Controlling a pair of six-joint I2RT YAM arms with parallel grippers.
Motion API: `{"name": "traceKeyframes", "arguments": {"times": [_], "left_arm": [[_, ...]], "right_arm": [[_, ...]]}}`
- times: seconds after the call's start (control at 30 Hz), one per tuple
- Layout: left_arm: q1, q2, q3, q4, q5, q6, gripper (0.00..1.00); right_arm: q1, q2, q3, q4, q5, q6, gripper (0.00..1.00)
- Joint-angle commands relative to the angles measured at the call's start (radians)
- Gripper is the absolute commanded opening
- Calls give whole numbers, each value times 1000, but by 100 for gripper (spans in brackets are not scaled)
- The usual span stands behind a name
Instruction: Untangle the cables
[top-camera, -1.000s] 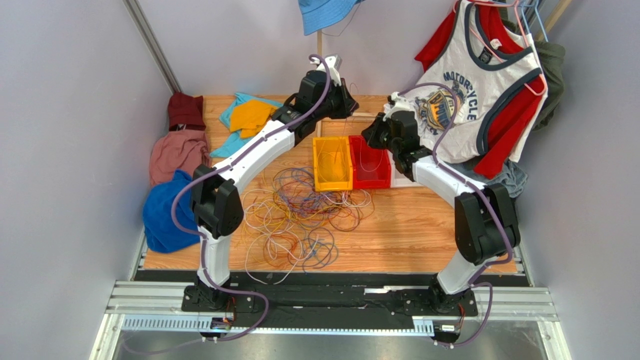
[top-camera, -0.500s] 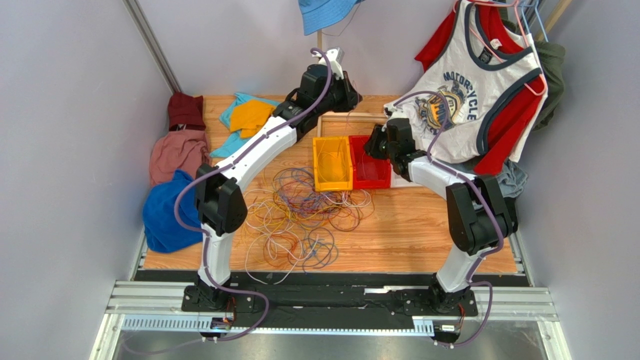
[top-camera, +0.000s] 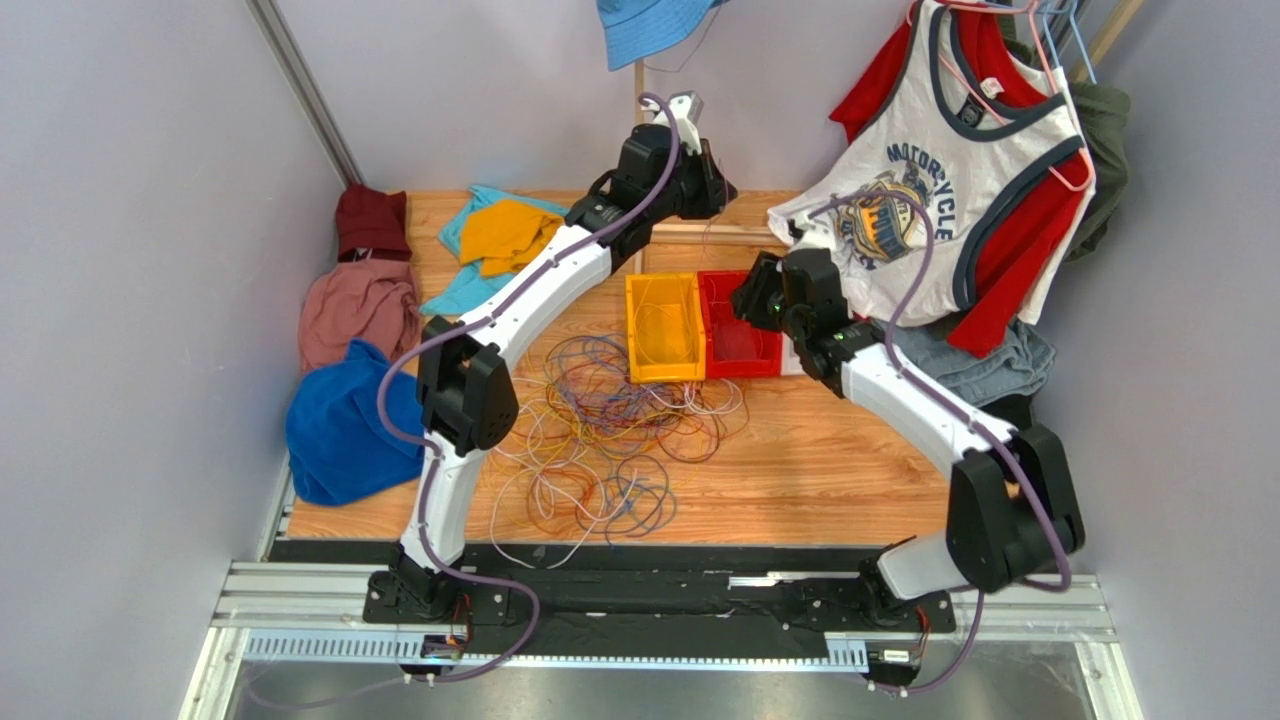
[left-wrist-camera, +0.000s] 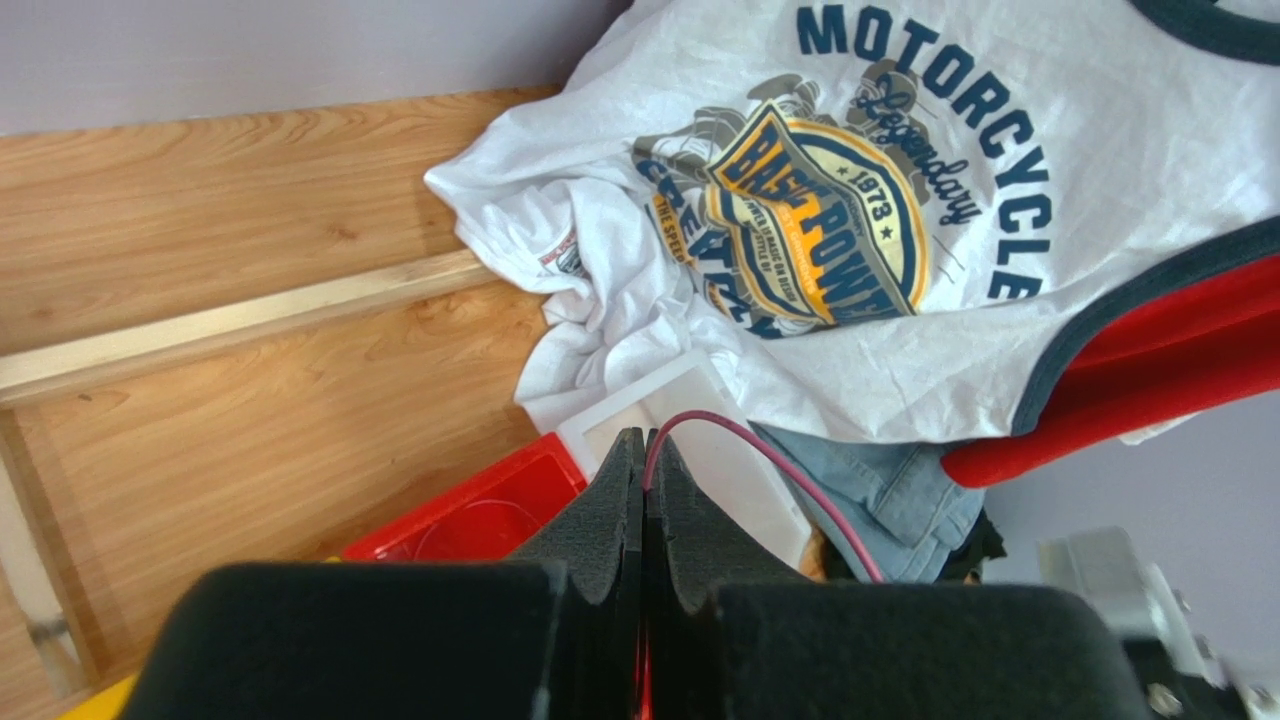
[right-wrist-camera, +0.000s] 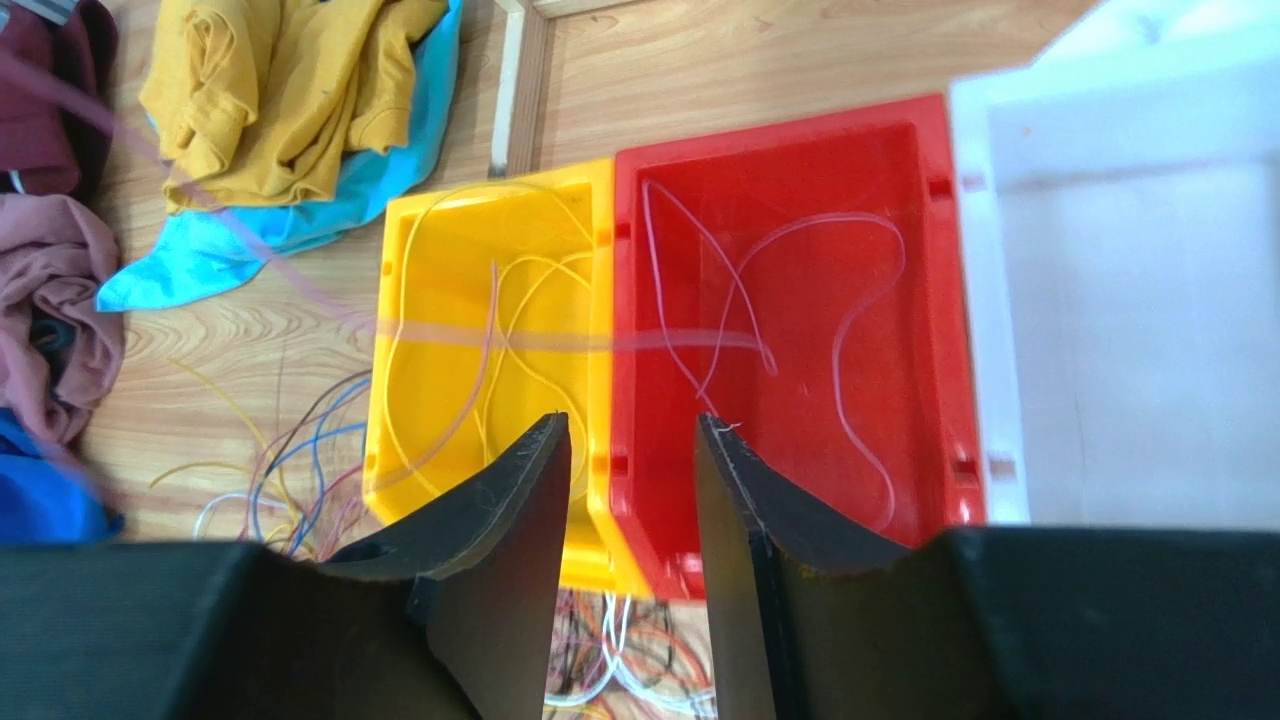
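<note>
A tangle of thin cables (top-camera: 601, 435) in white, yellow, orange, purple and blue lies on the wooden table in front of the bins. My left gripper (top-camera: 718, 188) is raised at the back and shut on a thin red cable (left-wrist-camera: 807, 480), which arcs away to the right from the fingertips (left-wrist-camera: 645, 450). My right gripper (right-wrist-camera: 631, 423) stands open with nothing between its fingers, above the seam between the yellow bin (right-wrist-camera: 496, 188) and the red bin (right-wrist-camera: 781, 132). Loose cable loops lie in both bins. A blurred pale strand (right-wrist-camera: 496, 333) runs across them.
A white bin (right-wrist-camera: 1142, 330) adjoins the red one on the right. Piled clothes, blue (top-camera: 338, 428), pink (top-camera: 353, 308), maroon (top-camera: 371, 221) and teal-yellow (top-camera: 504, 233), line the left side. A printed shirt (top-camera: 932, 180) hangs at the right over jeans (top-camera: 977, 360).
My right gripper has gone from shut to open, and its arm has swung its elbow down and to the right. The left gripper has moved further back and right, staying shut.
</note>
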Motion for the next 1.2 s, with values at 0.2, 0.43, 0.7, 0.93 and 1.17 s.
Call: {"name": "traceKeyframes", "arguments": {"times": [0.2,0.43,0.7,0.93,1.17], "left_arm": [[-22,75,43,191,105,-60,0],[-37,225,163,196,135,-110,0],[-50,273,166,150,79,-43,1],[-80,241,149,51,7,130,23],[-99,205,165,-74,-89,235,54]], "right_arm": [[28,-462,-300,-48,12,137,39],[40,-774,-452,-185,-11,124,39],[40,-871,-449,-261,-3,72,39],[38,-828,-476,-218,-9,85,39],[40,-814,-487,-177,3,91,39]]}}
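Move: Below the left hand, which holds the pink cable in shut fingers, the red bin lies about 25 cm down, 5 cm to its right and 2 cm back; the yellow bin is roughly 7 cm left and 2 cm back, the white bin 17 cm right and 2 cm back. From the right hand, already open, the red bin's middle is some 5 cm ahead, 2 cm right and 12 cm down; the cable tangle lies about 14 cm back and 19 cm left of that hand. Swinging about 7 cm to the right and then sinking some 14 cm, the left hand brings the pink cable down over the red bin, its fingers spreading to about half open and letting go of it late in the descent. The right hand, its fingers still open, draws back about 16 cm and some 5 cm right, away from the red bin to in front of the bins. ##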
